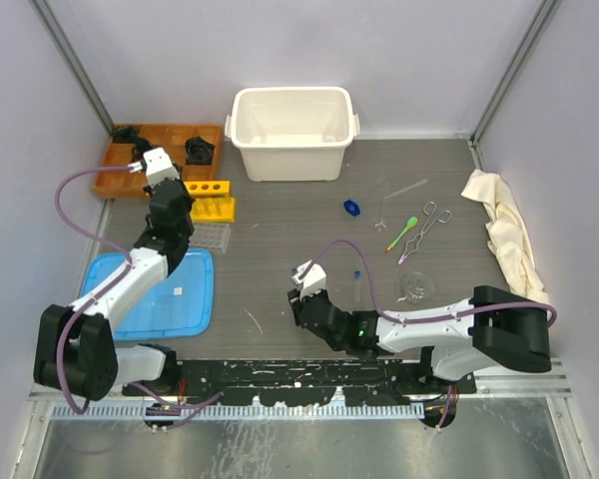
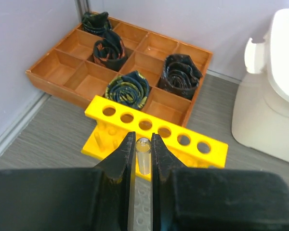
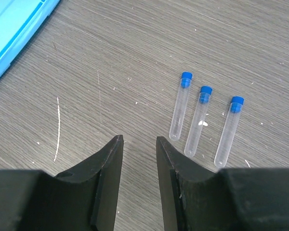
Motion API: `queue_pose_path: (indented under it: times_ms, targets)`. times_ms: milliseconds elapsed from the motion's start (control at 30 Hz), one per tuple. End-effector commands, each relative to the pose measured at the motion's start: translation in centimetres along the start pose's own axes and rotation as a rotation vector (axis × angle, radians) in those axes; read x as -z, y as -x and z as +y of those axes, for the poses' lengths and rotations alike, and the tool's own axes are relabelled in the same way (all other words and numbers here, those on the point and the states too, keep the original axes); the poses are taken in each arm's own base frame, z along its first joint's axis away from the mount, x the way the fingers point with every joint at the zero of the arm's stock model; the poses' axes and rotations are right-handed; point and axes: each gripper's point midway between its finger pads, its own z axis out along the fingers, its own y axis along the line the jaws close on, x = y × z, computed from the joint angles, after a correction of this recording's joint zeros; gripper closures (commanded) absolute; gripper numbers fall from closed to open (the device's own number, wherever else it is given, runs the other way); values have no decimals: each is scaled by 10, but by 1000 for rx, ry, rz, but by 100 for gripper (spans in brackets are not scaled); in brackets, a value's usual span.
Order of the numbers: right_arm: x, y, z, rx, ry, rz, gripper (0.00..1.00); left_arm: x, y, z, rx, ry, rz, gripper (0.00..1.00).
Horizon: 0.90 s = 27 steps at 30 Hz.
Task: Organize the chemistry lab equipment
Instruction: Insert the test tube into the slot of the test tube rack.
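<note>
My left gripper (image 2: 143, 137) is shut on a small clear glass tube (image 2: 143, 156), held upright just in front of the yellow holed tube rack (image 2: 183, 144). In the top view this gripper (image 1: 170, 200) is at the left end of the rack (image 1: 212, 200). My right gripper (image 3: 137, 139) is open and empty above bare table; three clear tubes with blue caps (image 3: 197, 120) lie just to its right. In the top view it (image 1: 298, 299) is at front centre. The blue cap (image 1: 351, 208), green spoon (image 1: 405, 228), forceps (image 1: 426, 228) and flask (image 1: 414, 287) lie at centre right.
An orange tray of rolled-up dark patterned cloths (image 1: 130, 170) sits behind the rack, also in the left wrist view (image 2: 62, 67). A white tub (image 1: 293, 130) stands at the back. A blue tray (image 1: 170, 289) and a clear dimpled plate (image 1: 210, 237) are at the left. A cream cloth (image 1: 504, 230) lies at the right.
</note>
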Motion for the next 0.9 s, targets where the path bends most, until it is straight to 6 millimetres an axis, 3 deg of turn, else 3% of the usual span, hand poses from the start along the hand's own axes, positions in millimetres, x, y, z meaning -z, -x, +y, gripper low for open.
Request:
queue_pose_path:
  times_ms: [0,300,500,867]
  targets:
    - [8,26,-6,-79,-12,-80,60,-28,34,-5,84,24,-80,100]
    - [13,34,-15,-98,-19,-90,60,-58,19,-1,53,62,-45,100]
    - [11,41,-16,-101,-11,-87,60,-70,0,10,46,88,-10,100]
    - [5,50,-24,-114,-11,-80,60,-84,-23,13,35,94,33,100]
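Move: The left hand, already holding a test tube, has the middle of the yellow test tube rack about 10 cm ahead, 1 cm to its left and 16 cm below; the wooden box stands some 23 cm ahead and 11 cm left, and the clear grid about 1 cm ahead and 4 cm right. From the empty right hand, the middle of three capped tubes lies roughly 7 cm ahead, 3 cm right and 8 cm below, a fourth tube about 12 cm farther right. Forward first, then mainly down, the left hand brings the held tube in towards the rack, about 6 cm each way with some 3 cm to the left, its fingers tipping slightly down and keeping their hold. The right hand, still part-open and touching nothing, drifts right and forward a couple of centimetres each and ends a little higher. ##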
